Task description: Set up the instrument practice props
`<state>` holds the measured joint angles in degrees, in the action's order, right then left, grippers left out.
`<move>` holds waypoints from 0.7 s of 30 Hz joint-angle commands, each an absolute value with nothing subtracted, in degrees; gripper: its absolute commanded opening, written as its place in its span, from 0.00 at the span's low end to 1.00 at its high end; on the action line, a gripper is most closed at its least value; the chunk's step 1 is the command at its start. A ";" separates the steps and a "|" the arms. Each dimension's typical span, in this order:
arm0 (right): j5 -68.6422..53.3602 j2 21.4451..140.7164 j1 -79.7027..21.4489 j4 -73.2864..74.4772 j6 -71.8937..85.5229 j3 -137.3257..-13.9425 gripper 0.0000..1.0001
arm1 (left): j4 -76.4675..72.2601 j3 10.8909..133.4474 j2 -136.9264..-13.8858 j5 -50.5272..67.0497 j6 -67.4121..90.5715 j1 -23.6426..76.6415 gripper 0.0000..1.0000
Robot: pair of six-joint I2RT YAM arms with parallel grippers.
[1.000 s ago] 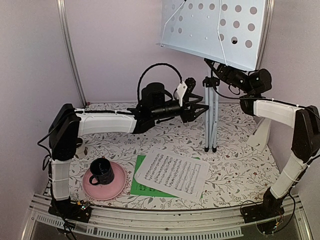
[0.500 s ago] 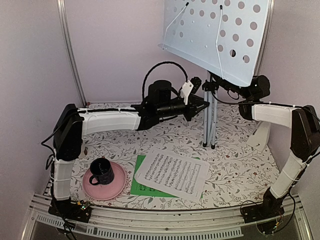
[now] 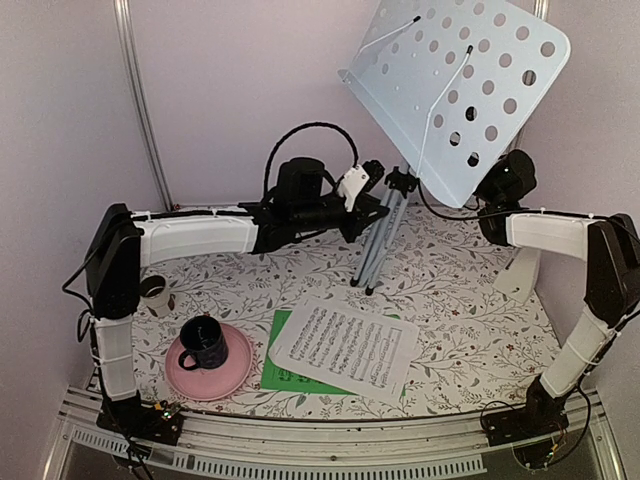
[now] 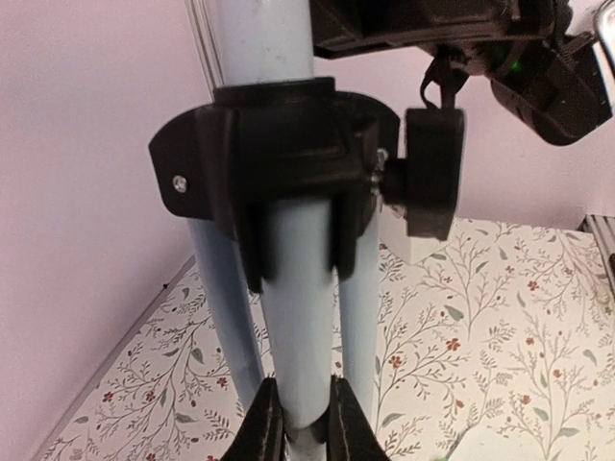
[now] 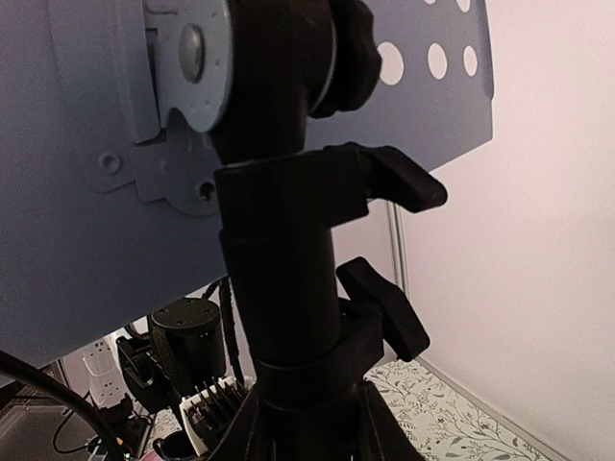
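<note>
The pale-blue perforated music stand (image 3: 460, 90) leans over, its desk up at the right and its folded silver tripod legs (image 3: 373, 250) slanting down to the left. My left gripper (image 4: 300, 423) is shut on one silver leg (image 4: 300, 317) just below the black collar (image 4: 279, 144). My right gripper (image 5: 306, 423) is shut on the stand's black shaft (image 5: 288, 307) under the desk; the desk hides its fingers in the top view. The white sheet of music (image 3: 345, 345) lies on the green sheet (image 3: 283, 378) at the front. The white metronome (image 3: 520, 275) stands behind my right arm.
A dark mug (image 3: 203, 343) sits on a pink plate (image 3: 225, 378) at the front left. A small beige cup (image 3: 155, 295) stands beside my left arm. Pink walls and metal posts (image 3: 140, 100) close in the back and sides.
My left gripper has shut on a tripod leg. The stand has tipped: its desk swung down and right, its feet swung left. Both arms moved with it.
</note>
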<state>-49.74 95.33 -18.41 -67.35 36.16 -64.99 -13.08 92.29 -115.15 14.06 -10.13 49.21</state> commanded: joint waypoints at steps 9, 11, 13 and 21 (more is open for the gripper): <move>-46.85 97.26 -20.37 -65.58 37.53 -76.63 0.00 | -17.18 86.46 -114.42 10.47 -13.22 44.14 0.00; -47.21 98.57 -21.15 -64.99 37.74 -78.25 0.00 | -20.63 84.12 -113.82 11.14 -12.22 43.63 0.00; -47.95 99.83 -22.25 -63.99 37.87 -80.20 0.00 | -23.82 81.69 -113.25 11.36 -11.84 43.09 0.00; -48.87 102.61 -24.69 -61.42 36.86 -82.79 0.00 | -27.97 76.54 -110.07 11.37 -12.04 42.13 0.00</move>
<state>-50.85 104.40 -23.55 -55.64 32.53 -77.89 -26.46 79.44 -111.77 14.44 -8.78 44.66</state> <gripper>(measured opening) 0.248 0.120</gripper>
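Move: Both hands hold the stand. The open table it is being carried over, beyond the sheet music, centres some 9 cm to the left and 10 cm ahead of the left hand, about 27 cm below. From that hand the sheet music lies roughly 18 cm back and 7 cm left; the pink plate with the dark mug is about 20 cm back and 37 cm left. From the right hand, the open table is about 19 cm left, 10 cm ahead and 41 cm down. Leftward together, the two arms carry the music stand, first easing forward and down 2–3 cm while drifting left, then going almost straight left, about 5 cm in all. The left fingers keep their pinch on a tripod leg just below the collar, the right ones their hold on the black neck under the perforated desk, both wrists turning only slightly. ##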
